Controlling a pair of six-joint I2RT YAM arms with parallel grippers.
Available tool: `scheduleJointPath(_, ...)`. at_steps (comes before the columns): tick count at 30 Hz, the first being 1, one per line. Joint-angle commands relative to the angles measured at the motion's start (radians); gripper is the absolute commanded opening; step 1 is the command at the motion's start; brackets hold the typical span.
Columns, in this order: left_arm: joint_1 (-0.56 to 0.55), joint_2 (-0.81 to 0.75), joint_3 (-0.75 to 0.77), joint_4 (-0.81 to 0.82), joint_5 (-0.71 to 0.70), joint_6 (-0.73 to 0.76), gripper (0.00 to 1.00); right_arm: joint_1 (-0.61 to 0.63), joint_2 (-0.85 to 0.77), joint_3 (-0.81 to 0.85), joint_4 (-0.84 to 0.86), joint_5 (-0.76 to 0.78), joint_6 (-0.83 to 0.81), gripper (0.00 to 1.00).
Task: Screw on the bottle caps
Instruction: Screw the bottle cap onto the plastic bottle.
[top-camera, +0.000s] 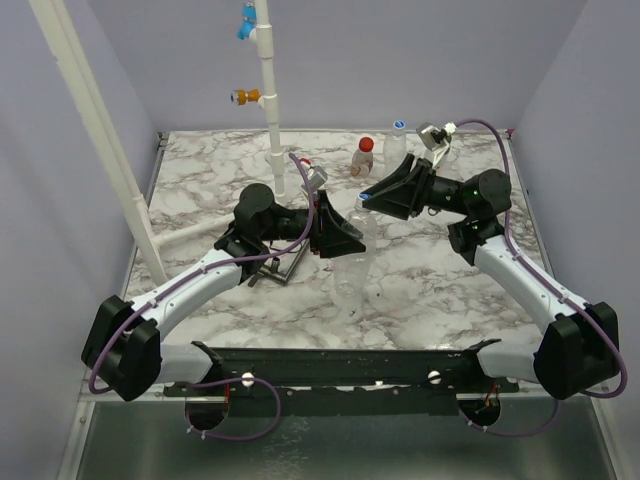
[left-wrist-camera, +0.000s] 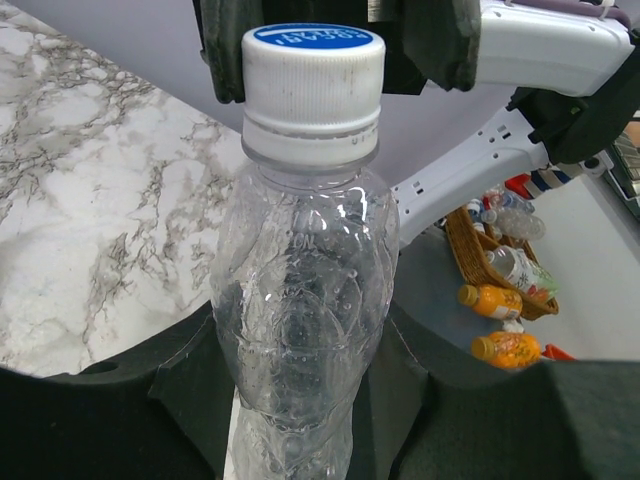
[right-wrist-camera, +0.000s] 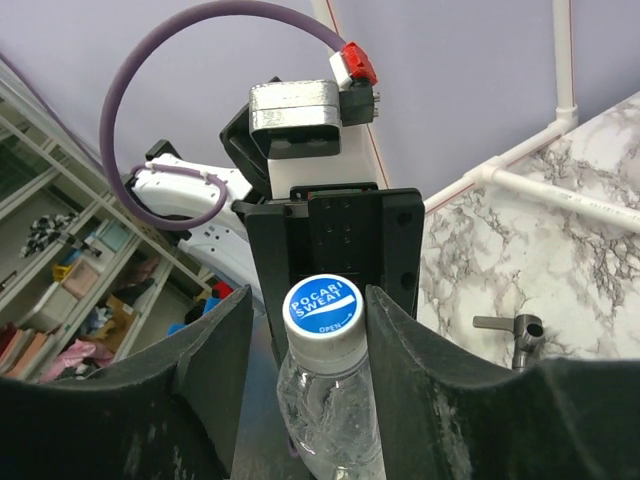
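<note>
My left gripper (top-camera: 338, 235) (left-wrist-camera: 300, 385) is shut on the body of a clear bottle (top-camera: 352, 262) (left-wrist-camera: 300, 330) and holds it tilted above the table middle. The bottle's white-and-blue cap (left-wrist-camera: 313, 90) (right-wrist-camera: 325, 308) sits on its neck. My right gripper (top-camera: 368, 200) (right-wrist-camera: 312, 300) is open, with its fingers (right-wrist-camera: 420, 380) on both sides of that cap; small gaps show. At the back stand a bottle with a red cap (top-camera: 365, 145) and a clear bottle with a white-and-blue cap (top-camera: 399, 127). The green cap is out of view.
A white pipe (top-camera: 268, 90) with orange (top-camera: 245, 97) and blue (top-camera: 245, 25) fittings stands at the back left. A metal clamp handle (top-camera: 275, 268) (right-wrist-camera: 510, 326) lies under the left arm. A basket of bottles (left-wrist-camera: 500, 260) sits off the table.
</note>
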Motion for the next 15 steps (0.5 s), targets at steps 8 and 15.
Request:
scheduleJointPath(8, 0.016, 0.038, -0.011, 0.015, 0.052, -0.026, 0.0, 0.011, -0.058, 0.054, -0.294, 0.028, -0.206, 0.08)
scheduleJointPath(15, 0.033, 0.036, 0.043, -0.201, -0.12, 0.098, 0.0, 0.054, -0.121, 0.148, -0.745, 0.251, -0.458, 0.0)
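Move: The right hand's open fingers straddle the white bottle cap, its middle roughly 1 cm ahead and 1 cm below, level sideways. From that hand, the red-capped bottle stands about 25 cm ahead, straight out, and the blue-capped bottle some 28 cm ahead and 8 cm to the right, both about 30 cm lower. From the left hand gripping the plastic bottle, the cap lies about 9 cm above, 1 cm ahead and 1 cm right. The right fingers close on the cap, the hand easing down and forward 1–2 cm, turning about 10 degrees clockwise. ##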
